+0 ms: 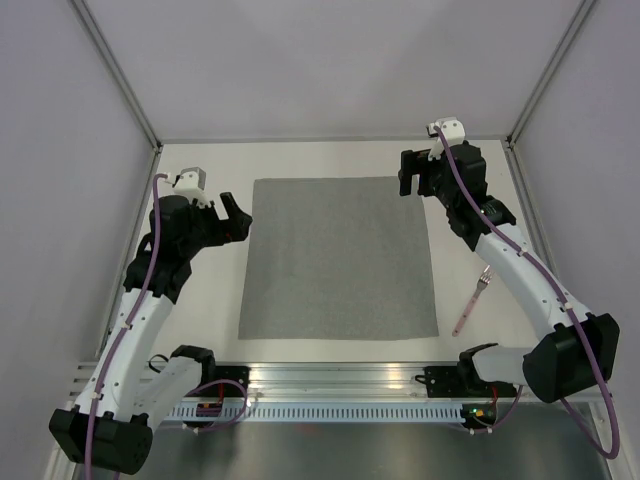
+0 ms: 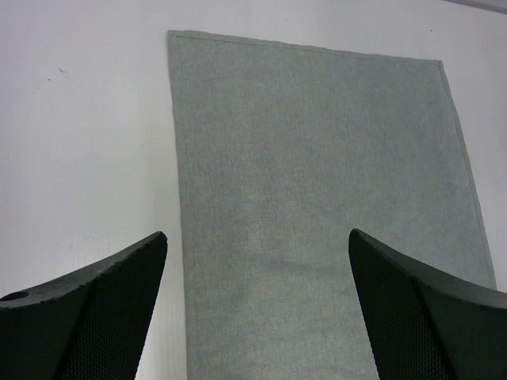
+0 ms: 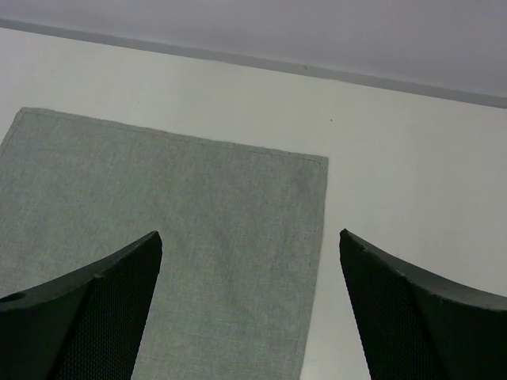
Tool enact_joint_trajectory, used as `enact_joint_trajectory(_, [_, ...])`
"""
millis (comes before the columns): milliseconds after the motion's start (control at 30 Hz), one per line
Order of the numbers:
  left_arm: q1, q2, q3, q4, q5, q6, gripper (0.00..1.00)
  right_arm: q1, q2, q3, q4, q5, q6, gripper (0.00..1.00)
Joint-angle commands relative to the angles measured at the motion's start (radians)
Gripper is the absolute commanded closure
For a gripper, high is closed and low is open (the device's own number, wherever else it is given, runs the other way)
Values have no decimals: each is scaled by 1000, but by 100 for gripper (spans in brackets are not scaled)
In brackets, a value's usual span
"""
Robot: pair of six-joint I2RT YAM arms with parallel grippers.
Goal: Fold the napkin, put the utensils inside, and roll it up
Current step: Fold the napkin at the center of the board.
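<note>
The napkin (image 1: 338, 258) lies flat and unfolded in the middle of the table, a large grey square. My left gripper (image 1: 240, 213) hovers open just off its left edge, near the far left corner. In the left wrist view the napkin (image 2: 317, 198) fills the space between and beyond the open left gripper (image 2: 257, 233). My right gripper (image 1: 406, 174) is open at the napkin's far right corner. In the right wrist view that corner of the napkin (image 3: 198, 222) lies under the open right gripper (image 3: 250, 233). The utensils, one pink-handled fork (image 1: 470, 300), lie on the table right of the napkin.
An aluminium rail (image 1: 340, 378) with the arm bases runs along the near edge. Pale enclosure walls and metal posts (image 1: 130, 90) bound the table at the left, right and back. The right arm's white link (image 1: 530, 280) passes just right of the fork.
</note>
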Motion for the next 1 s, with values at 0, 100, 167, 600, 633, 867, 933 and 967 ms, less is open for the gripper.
enact_joint_trajectory(0, [3, -19, 30, -3, 16, -9, 0, 0, -2, 8, 3, -7, 4, 2])
enact_joint_trajectory(100, [5, -22, 54, -9, 5, -4, 0, -1, 7, 15, 1, -35, -1, 2])
enact_joint_trajectory(167, [3, -25, 90, -21, -4, 2, 0, -1, 24, 41, -13, -96, 1, 2])
enact_joint_trajectory(600, [3, 52, 476, -109, -24, -9, 0, 453, 312, 242, -86, -44, -21, 12])
enact_joint_trajectory(633, [5, 67, 525, -115, -18, -10, 0, 501, 338, 255, -88, -32, -25, 13])
enact_joint_trajectory(867, [5, 104, 622, -132, 13, -35, 0, 788, 544, 350, -69, -15, -28, 27])
enact_joint_trajectory(933, [5, 105, 621, -139, 6, -36, 0, 826, 584, 387, -82, -18, -21, 33])
enact_joint_trajectory(967, [5, 105, 618, -144, 2, -36, 0, 858, 617, 394, -83, -20, -15, 36])
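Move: The napkin's near-left corner lies flat about 41 cm to the right hand's left, some 29 cm back and 26 cm below it. On the way, the napkin's middle is about 19 cm left and 9 cm back; the fork lies roughly 13 cm to the right hand's right and 19 cm back, also on the table. From the left hand that corner is about 18 cm back, 4 cm left and 24 cm below. The napkin's near-left corner draws the right hand, which sweeps about 35 cm left across the napkin, also some 17 cm back and 13 cm down, turning about 50 degrees counter-clockwise while its open fingers narrow to roughly two thirds. The left hand rises straight up some 22 cm and tips its fingers upward, still wide open. ##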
